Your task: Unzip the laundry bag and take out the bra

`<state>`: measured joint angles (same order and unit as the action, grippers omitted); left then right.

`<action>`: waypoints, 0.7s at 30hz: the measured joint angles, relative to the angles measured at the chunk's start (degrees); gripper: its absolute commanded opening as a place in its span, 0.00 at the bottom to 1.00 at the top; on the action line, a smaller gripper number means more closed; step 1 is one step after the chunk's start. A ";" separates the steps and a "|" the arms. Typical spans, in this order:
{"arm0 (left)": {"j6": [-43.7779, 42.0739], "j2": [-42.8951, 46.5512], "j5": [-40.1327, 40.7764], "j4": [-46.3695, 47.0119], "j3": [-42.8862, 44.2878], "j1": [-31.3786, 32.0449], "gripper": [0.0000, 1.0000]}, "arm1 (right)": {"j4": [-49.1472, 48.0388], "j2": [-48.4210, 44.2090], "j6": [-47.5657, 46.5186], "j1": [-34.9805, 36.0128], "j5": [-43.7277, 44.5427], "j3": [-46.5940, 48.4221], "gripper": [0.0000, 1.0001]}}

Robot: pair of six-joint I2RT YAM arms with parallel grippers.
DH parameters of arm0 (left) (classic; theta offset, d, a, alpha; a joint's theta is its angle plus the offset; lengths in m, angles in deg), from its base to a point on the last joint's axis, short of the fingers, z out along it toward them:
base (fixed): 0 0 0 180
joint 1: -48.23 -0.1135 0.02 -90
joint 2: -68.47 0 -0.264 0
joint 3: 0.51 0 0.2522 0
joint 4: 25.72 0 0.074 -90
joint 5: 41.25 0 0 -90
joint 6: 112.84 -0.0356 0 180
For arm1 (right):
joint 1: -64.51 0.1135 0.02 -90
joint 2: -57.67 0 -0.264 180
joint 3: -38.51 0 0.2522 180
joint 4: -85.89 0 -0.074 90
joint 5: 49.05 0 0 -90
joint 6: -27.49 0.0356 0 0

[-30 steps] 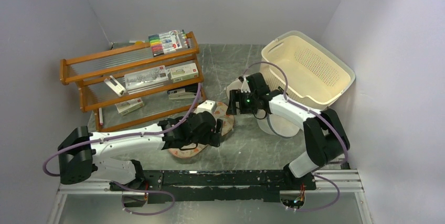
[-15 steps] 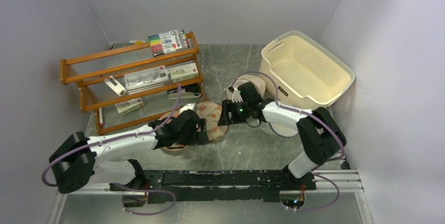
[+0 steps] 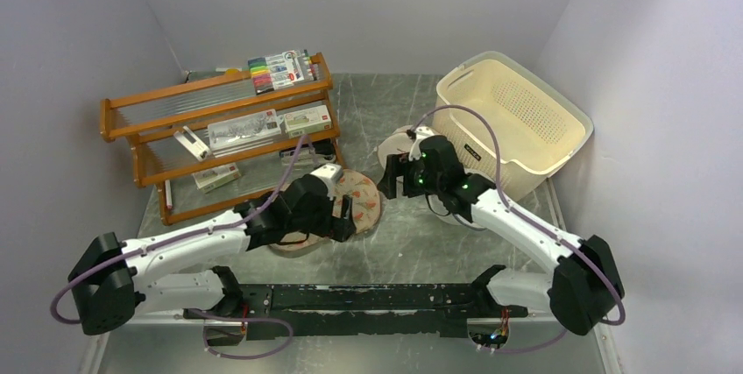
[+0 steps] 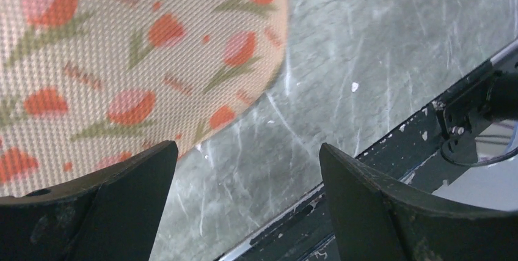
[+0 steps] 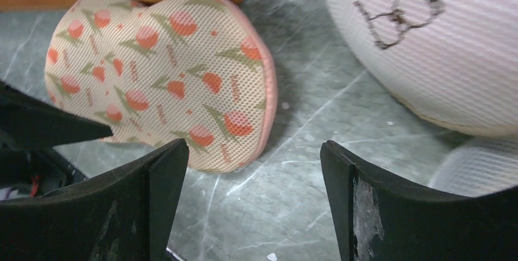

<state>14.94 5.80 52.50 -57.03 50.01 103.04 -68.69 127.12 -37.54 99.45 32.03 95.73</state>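
Observation:
The laundry bag [image 3: 361,202] is a flat cream case with red-orange flowers and a pink edge, lying on the grey table. It also shows in the right wrist view [image 5: 165,71] and in the left wrist view [image 4: 122,59]. It looks shut; the bra is hidden. My left gripper [image 3: 340,216] is open and empty, over the bag's near-left part, in the left wrist view [image 4: 247,169] beside its edge. My right gripper [image 3: 392,179] is open and empty, just right of the bag, in the right wrist view [image 5: 250,175] over bare table.
A round pale dome bag with a black bra drawing [image 5: 427,41] lies right of the floral case. A cream laundry basket [image 3: 513,116] stands at the back right. A wooden shelf rack [image 3: 219,129] with boxes stands at the back left. The black rail [image 3: 385,299] runs along the near edge.
My right gripper has risen, still just right of the bag's edge, and its arm has swung outward. My left gripper stays over the bag's near-left part and has barely moved.

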 measured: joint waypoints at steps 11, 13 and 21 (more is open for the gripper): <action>-24.57 -22.73 25.14 2.38 15.37 19.39 0.73 | 1.81 -20.06 1.18 -0.17 14.56 -5.14 0.81; -27.61 -26.80 28.13 2.95 15.30 20.28 0.68 | 2.45 -21.75 1.55 -0.22 16.59 -5.14 0.81; -31.63 -32.61 34.86 8.83 13.29 20.31 0.63 | 6.67 -27.47 2.29 -0.37 22.71 -5.25 0.83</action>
<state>-16.68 -26.81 87.36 -48.20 63.30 123.34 -62.03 99.65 -35.24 99.08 54.73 90.48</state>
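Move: The flowered laundry bag lies low in front of the left hand: its middle about 3 cm ahead, 5 cm to the left and 6 cm below, its zip end about 4 cm ahead and 6 cm to the right. Off that end, the printed mesh bag stands some 16 cm ahead and 15 cm right of the hand; the rack's corner is 13 cm straight ahead. From the right hand, the laundry bag's middle is about 16 cm left, 8 cm back and 9 cm below. The left fingertips come down to the near edge of the laundry bag's zip end, where they seem to touch it: the hand swings about 6 cm right with a small rise, then sinks and eases forward, rolling some 50 degrees to point more forward as the fingers narrow from wide open to around two-thirds. The open right hand draws away from the bag, up and to its right. ##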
